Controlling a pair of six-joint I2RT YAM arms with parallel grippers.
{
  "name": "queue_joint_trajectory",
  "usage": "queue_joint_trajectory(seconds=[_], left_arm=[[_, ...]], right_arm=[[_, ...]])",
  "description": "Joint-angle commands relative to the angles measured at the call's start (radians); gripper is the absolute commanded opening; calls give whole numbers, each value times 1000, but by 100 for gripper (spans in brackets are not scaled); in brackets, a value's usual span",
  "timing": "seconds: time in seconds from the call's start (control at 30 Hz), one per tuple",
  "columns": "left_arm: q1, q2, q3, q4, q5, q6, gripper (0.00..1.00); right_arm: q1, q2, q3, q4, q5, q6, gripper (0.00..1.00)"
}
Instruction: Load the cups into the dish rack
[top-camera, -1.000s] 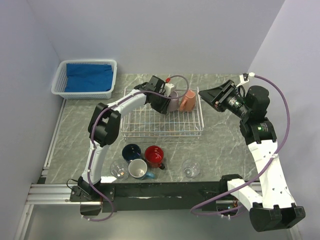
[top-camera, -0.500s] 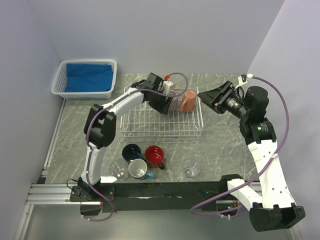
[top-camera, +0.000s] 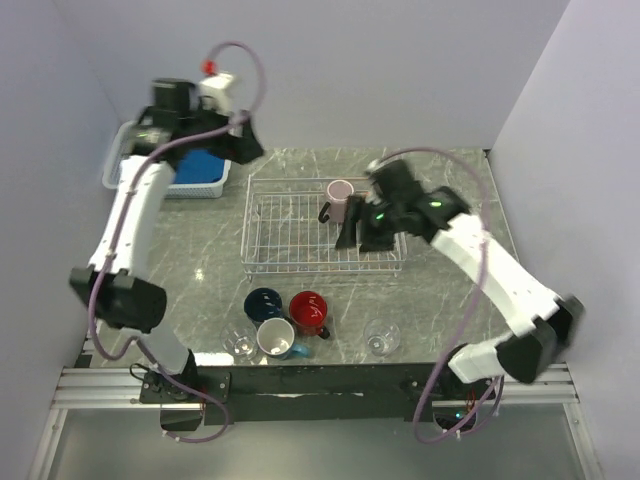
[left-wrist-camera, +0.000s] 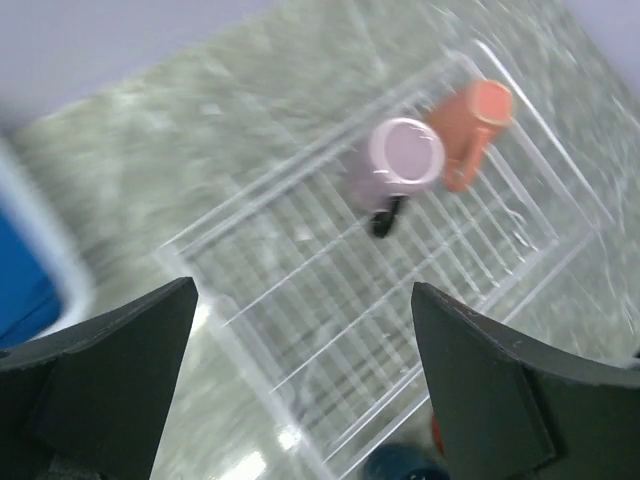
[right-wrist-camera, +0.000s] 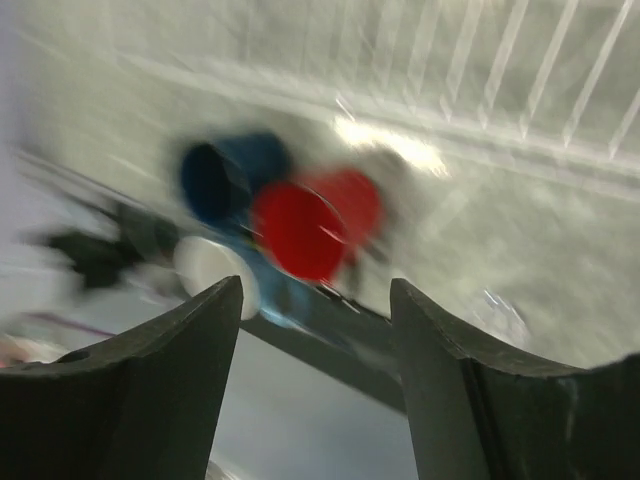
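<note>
The dish rack (top-camera: 290, 245) holds an upside-down mauve cup (top-camera: 340, 195); in the left wrist view a salmon cup (left-wrist-camera: 470, 115) lies beside the mauve one (left-wrist-camera: 405, 160). My right arm hides the salmon cup from above. In front of the rack stand the navy (top-camera: 263, 302), red (top-camera: 310, 312) and light blue (top-camera: 277, 340) cups and two glass cups (top-camera: 238, 343) (top-camera: 381, 338). My left gripper (top-camera: 245, 143) hangs high at the back left, open and empty (left-wrist-camera: 305, 370). My right gripper (top-camera: 352, 238) hovers over the rack's right part, open and empty (right-wrist-camera: 315, 285), facing the blurred red cup (right-wrist-camera: 300, 230).
A white plastic basket (top-camera: 118, 165) with a blue cloth (top-camera: 200, 165) stands at the back left corner, just under my left arm. Walls close in the table on the left, back and right.
My left gripper opened, left the mauve cup standing in the rack and rose up and back to the left. My right arm swung from the right edge in over the rack, its jaws widening.
</note>
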Motion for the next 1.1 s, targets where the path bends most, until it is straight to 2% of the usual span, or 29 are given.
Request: queue_joint_trajectory(seconds=[0.0,0.17,0.53,0.83,1.07], left_arm=[[133,-132,-69,-87,143,3,95],[205,-226,-209,-80,181,0,95],[216,-306,-388,87,249,-143,95],[216,-298,-401,143,235,-175,95],[216,-287,-418,157,218,-181,95]], right_arm=[[154,120,45,-248,228,-98,69],[213,186,27,-215,233,-99,68],[302,343,91,-194,234,-133,66],[365,445,96,-159,234,-145,66],[377,434,42,-120,220,-142,66]])
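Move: The red mug stands about 7 cm back and 10 cm to the left of my empty right hand, some 22 cm below it. At that same depth, the blue mug is about 11 cm to the left of the red one and 2 cm farther out, the white mug 8 cm left of it and 6 cm nearer me, and the clear glass 16 cm right of it and 6 cm nearer. From my left hand the red mug lies roughly 25 cm back, 11 cm right and 30 cm down. I drop my right hand about 15 cm towards the red mug, fast and also backwards at first, then more slowly and to the left, swinging its open fingers some 40 degrees until they point nearly straight down, short of the mug. My left hand, empty and open, clears away from the rack, first left, then back about 7 cm with a small dip, and eases off. ##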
